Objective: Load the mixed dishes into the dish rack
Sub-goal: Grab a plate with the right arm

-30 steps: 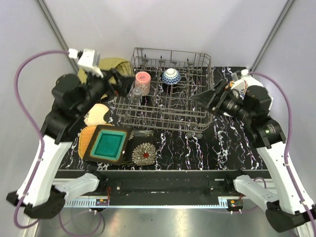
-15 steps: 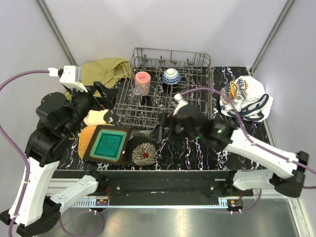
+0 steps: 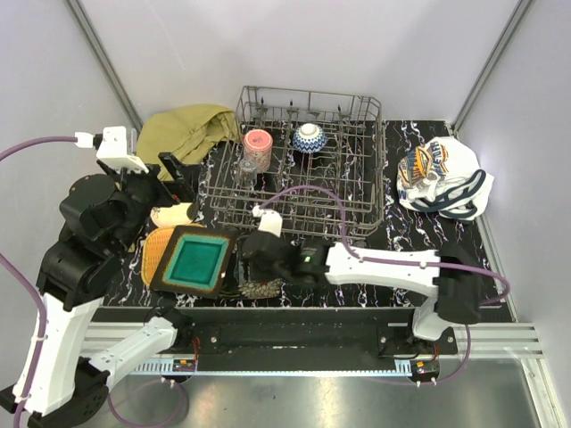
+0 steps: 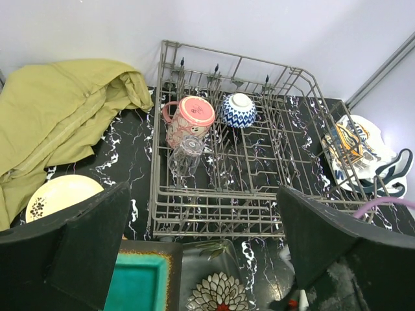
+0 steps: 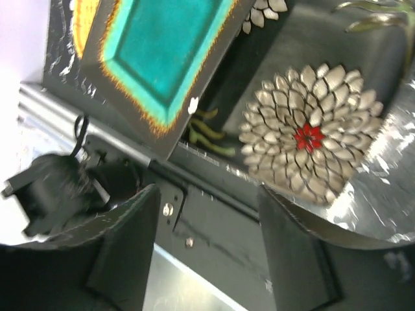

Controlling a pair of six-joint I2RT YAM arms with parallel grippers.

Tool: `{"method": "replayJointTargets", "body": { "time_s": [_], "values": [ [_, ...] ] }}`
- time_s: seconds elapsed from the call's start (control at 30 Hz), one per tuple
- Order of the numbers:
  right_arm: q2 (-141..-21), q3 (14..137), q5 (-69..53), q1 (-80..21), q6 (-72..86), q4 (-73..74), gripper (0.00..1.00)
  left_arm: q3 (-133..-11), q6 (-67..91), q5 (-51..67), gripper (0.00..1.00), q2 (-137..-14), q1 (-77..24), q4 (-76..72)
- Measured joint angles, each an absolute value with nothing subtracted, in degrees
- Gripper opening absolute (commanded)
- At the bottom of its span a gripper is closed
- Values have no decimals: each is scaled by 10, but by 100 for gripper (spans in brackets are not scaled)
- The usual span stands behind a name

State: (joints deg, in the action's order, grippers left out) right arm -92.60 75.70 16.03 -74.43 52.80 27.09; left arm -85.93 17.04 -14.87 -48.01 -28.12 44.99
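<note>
The dish rack [image 3: 357,192] [image 4: 220,210] holds a pink cup [image 3: 257,146] [image 4: 192,116], a clear glass [image 3: 245,169] [image 4: 186,153] and a blue-patterned bowl [image 3: 309,136]. In front of it lie a teal square plate [image 3: 196,259] [image 5: 162,45], an orange plate [image 3: 157,246], a cream plate [image 3: 172,214] [image 4: 61,194] and a dark floral plate [image 3: 266,285] [image 5: 305,139]. My right gripper [image 3: 252,272] [image 5: 209,194] hangs open over the floral plate, behind the table's front rail, nothing between its fingers. My left gripper [image 3: 180,176] [image 4: 202,214] is open, high at the rack's left.
An olive-yellow cloth [image 3: 187,129] [image 4: 58,116] is bunched at the back left beside the rack. A white printed cloth [image 3: 442,178] [image 4: 360,146] lies at the right of the rack. The plates overlap each other at the front left.
My right arm has swung from the rack's right side across to the front, down by the floral plate, its jaws narrowing slightly. My left arm has drawn back leftwards from the rack.
</note>
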Motion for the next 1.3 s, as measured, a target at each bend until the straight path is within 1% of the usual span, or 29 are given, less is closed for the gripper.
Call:
{"method": "replayJointTargets", "body": {
  "time_s": [0.13,0.4,0.6,0.87,1.1,1.3],
  "values": [
    [-978,766,192,-759,536,232,61,-860,172,-149,99,-475,-281,456],
    [-1065,791,272,-804,531,155,58,-870,172,-149,99,-476,-281,469],
    [-1102,792,321,-825,540,108,56,-870,171,-149,99,-473,-281,472],
    [-1132,792,366,-825,566,70,52,-870,169,-148,99,-470,-281,472],
    [-1167,790,386,-825,605,31,51,-870,169,-141,99,-470,-281,472],
    [-1202,791,396,-825,638,5,47,-870,168,-135,99,-470,-281,472]
  ]
}}
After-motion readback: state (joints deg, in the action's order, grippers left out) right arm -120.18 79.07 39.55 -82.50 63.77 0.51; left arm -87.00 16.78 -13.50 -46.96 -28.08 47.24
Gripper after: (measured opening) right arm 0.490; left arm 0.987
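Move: The teal plate's middle lies about 15 cm to the right hand's left, 5 cm ahead and 14 cm below. The flower plate's middle is 4 cm ahead and 1 cm left of that hand, 15 cm down; the orange plate is about 24 cm left and 8 cm ahead, at much the same depth. From the left hand, the teal plate is about 5 cm left, 3 cm back and 40 cm below. Right hand sinks about 11 cm and goes 10 cm left to the teal plate's right rim, fingers partly closing. ##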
